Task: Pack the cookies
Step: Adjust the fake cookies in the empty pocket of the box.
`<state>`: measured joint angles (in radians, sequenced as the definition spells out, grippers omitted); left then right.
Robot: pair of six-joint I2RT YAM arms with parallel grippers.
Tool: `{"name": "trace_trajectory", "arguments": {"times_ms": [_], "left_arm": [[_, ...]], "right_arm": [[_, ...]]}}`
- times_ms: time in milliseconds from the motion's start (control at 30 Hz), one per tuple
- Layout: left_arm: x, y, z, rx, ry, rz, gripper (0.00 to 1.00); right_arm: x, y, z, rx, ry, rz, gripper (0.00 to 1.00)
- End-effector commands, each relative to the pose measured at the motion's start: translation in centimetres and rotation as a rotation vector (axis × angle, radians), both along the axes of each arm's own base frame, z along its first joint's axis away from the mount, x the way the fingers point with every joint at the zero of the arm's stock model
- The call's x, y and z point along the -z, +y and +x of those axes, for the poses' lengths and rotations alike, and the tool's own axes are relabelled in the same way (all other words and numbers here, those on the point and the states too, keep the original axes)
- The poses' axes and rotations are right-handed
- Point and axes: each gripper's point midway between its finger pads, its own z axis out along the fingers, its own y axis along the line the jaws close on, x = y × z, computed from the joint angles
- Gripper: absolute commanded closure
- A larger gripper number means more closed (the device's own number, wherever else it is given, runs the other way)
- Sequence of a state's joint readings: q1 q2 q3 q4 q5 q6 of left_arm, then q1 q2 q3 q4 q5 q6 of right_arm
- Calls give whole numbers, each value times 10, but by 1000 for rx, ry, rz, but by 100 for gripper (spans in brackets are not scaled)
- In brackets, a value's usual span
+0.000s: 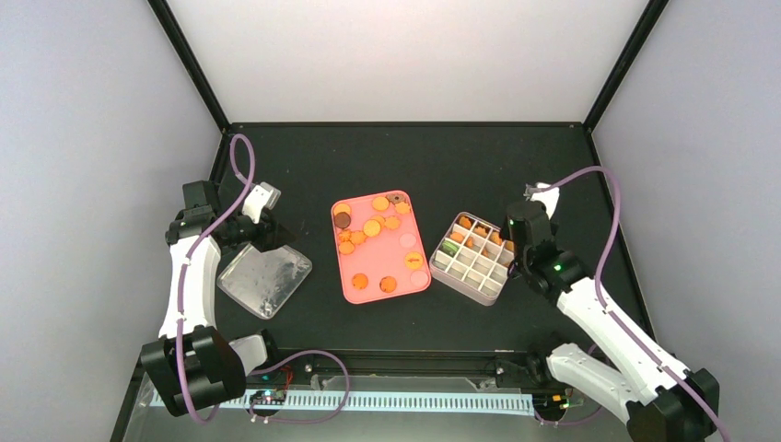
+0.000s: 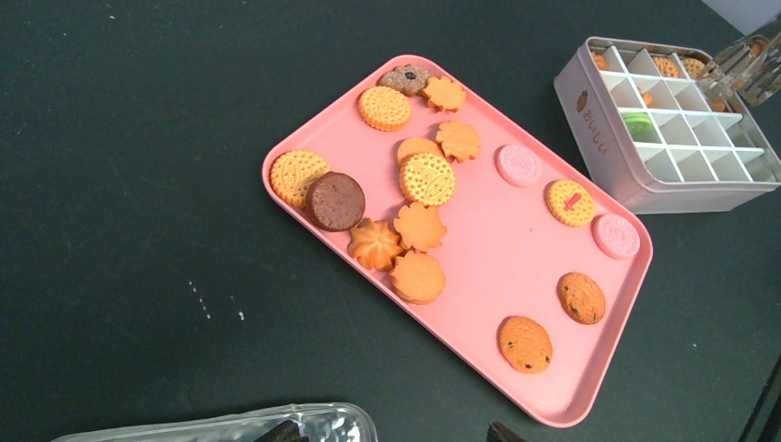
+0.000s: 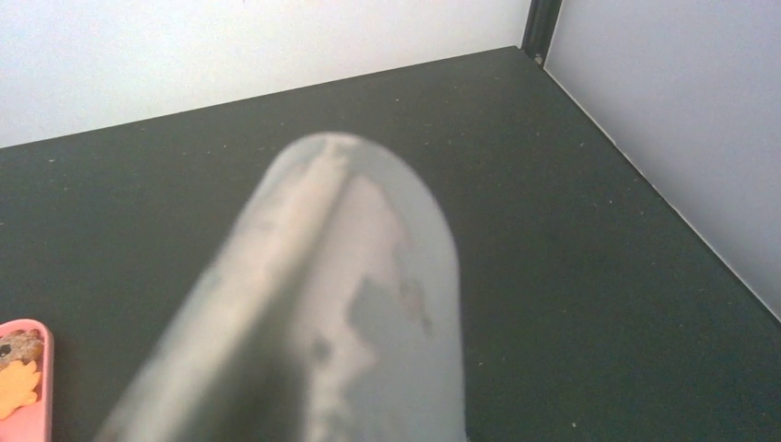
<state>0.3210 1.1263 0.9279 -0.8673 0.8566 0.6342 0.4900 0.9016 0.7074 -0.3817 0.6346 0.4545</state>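
Several cookies (image 2: 419,226), mostly orange and golden with one dark brown and two pink, lie on a pink tray (image 2: 516,249) in the middle of the table. More cookies (image 1: 474,230) fill the far compartments of a white divided box (image 2: 599,129) to its right. My right gripper (image 1: 518,226) hovers beside that box, shut on metal tongs (image 3: 350,304), which fill its wrist view and hide the fingers. The tongs' tip (image 2: 741,69) hangs above bare table behind and to the right of the box. My left gripper (image 2: 391,433) is open to the left of the tray, with nothing between its fingers.
A clear plastic lid (image 1: 265,279) lies on the dark table left of the tray, just under my left gripper's left fingertip (image 2: 281,431). Black frame posts and pale walls close in the table at the back and sides.
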Motion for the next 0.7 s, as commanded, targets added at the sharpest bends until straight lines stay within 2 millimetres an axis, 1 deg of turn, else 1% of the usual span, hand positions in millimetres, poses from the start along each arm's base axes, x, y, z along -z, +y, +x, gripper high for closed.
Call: {"name": "trace_trajectory", "arguments": {"times_ms": [0, 100, 267, 367, 433, 533, 600, 667], "left_arm": [[-5, 1, 2, 10, -19, 1, 47], [-4, 1, 2, 10, -16, -2, 47], [-1, 1, 2, 11, -8, -6, 48], [-1, 1, 1, 11, -8, -3, 47], [-1, 2, 2, 9, -8, -4, 48], [-1, 1, 2, 7, -3, -5, 48], [-2, 2, 2, 3, -1, -6, 48], [-2, 2, 2, -1, 0, -4, 47]], "right_arm": [[-8, 11, -3, -51, -38, 96, 68], [-24, 13, -3, -69, -70, 112, 68], [-40, 16, -3, -87, -89, 127, 69], [-54, 28, -6, -131, -123, 127, 69], [-64, 41, -9, -174, -149, 137, 69], [-80, 70, -17, -259, -185, 151, 69], [-88, 94, -22, -320, -204, 151, 69], [-89, 124, -26, -386, -197, 135, 68]]}}
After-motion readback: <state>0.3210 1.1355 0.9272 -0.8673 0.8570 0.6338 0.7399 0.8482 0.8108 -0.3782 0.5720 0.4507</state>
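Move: Some 4 cm ahead of the right hand, 2 cm to its left and 16 cm below lies the right-edge pocket where the tips of its tongs are. The box's middle is about 5 cm ahead and 9 cm left, and the green cookie roughly 9 cm ahead and 15 cm left. The pink tray is around 12 cm ahead, 32 cm left and 20 cm down; from the left hand it lies 17 cm ahead, 20 cm right. Drawing the tongs up out of the right-edge pocket, the right hand first lifts almost in place, then swings left across above the box towards the pink tray, gaining speed: about 8 cm left and 6 cm up in all, easing slightly back. The wrist turns some 20 degrees counter-clockwise while the fingers keep their hold on the tongs. ##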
